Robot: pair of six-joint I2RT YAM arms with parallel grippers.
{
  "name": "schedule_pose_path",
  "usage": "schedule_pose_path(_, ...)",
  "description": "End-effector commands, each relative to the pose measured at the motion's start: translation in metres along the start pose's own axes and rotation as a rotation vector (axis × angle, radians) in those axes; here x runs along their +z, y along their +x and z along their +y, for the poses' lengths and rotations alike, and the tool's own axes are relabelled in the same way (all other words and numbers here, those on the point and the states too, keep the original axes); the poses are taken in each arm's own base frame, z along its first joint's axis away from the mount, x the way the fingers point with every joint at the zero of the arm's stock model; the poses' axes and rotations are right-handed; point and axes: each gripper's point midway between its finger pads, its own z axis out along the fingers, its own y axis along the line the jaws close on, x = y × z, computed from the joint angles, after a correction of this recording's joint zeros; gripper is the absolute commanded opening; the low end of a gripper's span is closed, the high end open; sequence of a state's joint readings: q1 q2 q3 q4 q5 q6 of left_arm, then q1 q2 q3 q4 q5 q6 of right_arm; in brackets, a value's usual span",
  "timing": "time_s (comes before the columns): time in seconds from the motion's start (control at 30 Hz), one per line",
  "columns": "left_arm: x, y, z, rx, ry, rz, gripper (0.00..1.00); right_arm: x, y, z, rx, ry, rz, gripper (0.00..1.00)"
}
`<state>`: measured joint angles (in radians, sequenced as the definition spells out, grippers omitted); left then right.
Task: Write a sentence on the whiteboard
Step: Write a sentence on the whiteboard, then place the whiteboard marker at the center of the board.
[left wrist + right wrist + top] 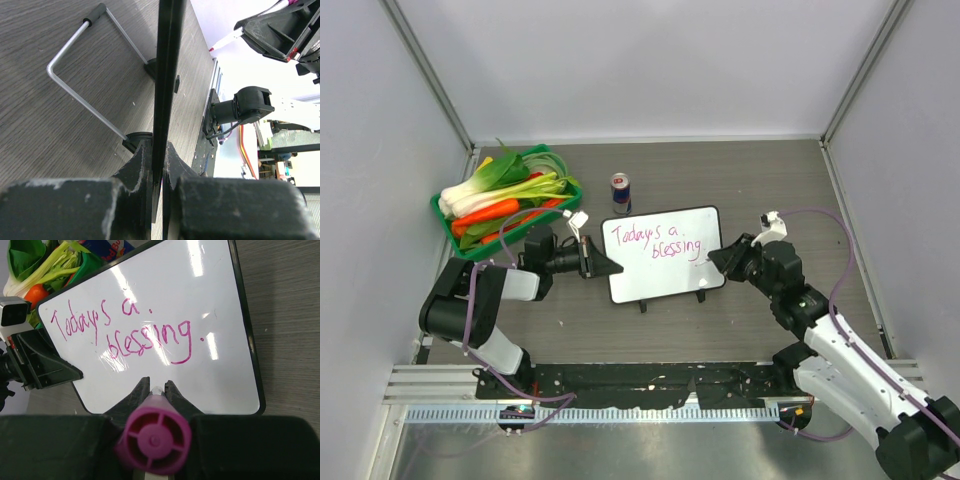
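Observation:
The whiteboard (665,282) stands tilted on its wire feet at the table's middle. The sentence (655,241), in pink marker, reads "Today's a blessing." in two lines. My left gripper (607,265) is shut on the board's left edge. In the left wrist view the dark board edge (167,60) runs up from between the left gripper (159,152). My right gripper (719,258) is at the board's right edge, shut on a pink marker (154,440). The marker's tip (226,41) is just off the board. The right wrist view shows the board (215,380), the sentence (125,332) and the left gripper (62,372).
A green basket (455,237) of vegetables sits at the back left. A small drink can (620,192) stands just behind the board. The board's wire stand (75,87) rests on the wooden tabletop. Grey walls close the back and sides.

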<state>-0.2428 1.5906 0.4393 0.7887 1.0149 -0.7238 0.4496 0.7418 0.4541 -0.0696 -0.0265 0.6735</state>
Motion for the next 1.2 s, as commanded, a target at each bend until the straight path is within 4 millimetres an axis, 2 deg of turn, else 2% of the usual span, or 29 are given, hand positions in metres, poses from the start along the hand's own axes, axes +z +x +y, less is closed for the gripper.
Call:
schedule_pose_path(0.0,0.002,0.005,0.018,-0.043,-0.076,0.000,0.00,-0.012,-0.011,0.020,0.039,-0.061,-0.005,0.01)
schedule_pose_path(0.57,0.002,0.004,0.018,-0.041,-0.078,-0.003,0.00,-0.033,0.021,0.025,0.152,-0.095,0.133,0.01)
schedule_pose_path(0.77,0.002,0.005,0.018,-0.045,-0.079,-0.002,0.00,-0.036,0.050,0.014,0.221,-0.085,0.221,0.01)
schedule_pose_path(1.17,0.002,0.005,0.018,-0.045,-0.076,0.000,0.00,-0.040,0.094,-0.006,0.314,-0.061,0.335,0.01)
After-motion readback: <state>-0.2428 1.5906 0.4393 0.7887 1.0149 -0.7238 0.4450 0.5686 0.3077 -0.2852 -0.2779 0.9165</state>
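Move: Bare table just in front of the whiteboard's right foot is where the right hand, with the pen held, is heading: about 9 cm back, 4 cm left and 15 cm down from it. The board's middle lies some 3 cm ahead, 11 cm left and 6 cm lower, its right foot about 3 cm back, 3 cm left and 15 cm below. From the left hand, that patch is roughly 9 cm back, 16 cm right and 9 cm down. Backing away from the finished writing, the right hand draws back about 8 cm towards its base, nearly level at first, then sinks some 5 cm late on, past the board's lower right corner. The wrist tips the fingers about 20 degrees farther down and rolls its left side up a little; the fingers keep their grip on the pen. ##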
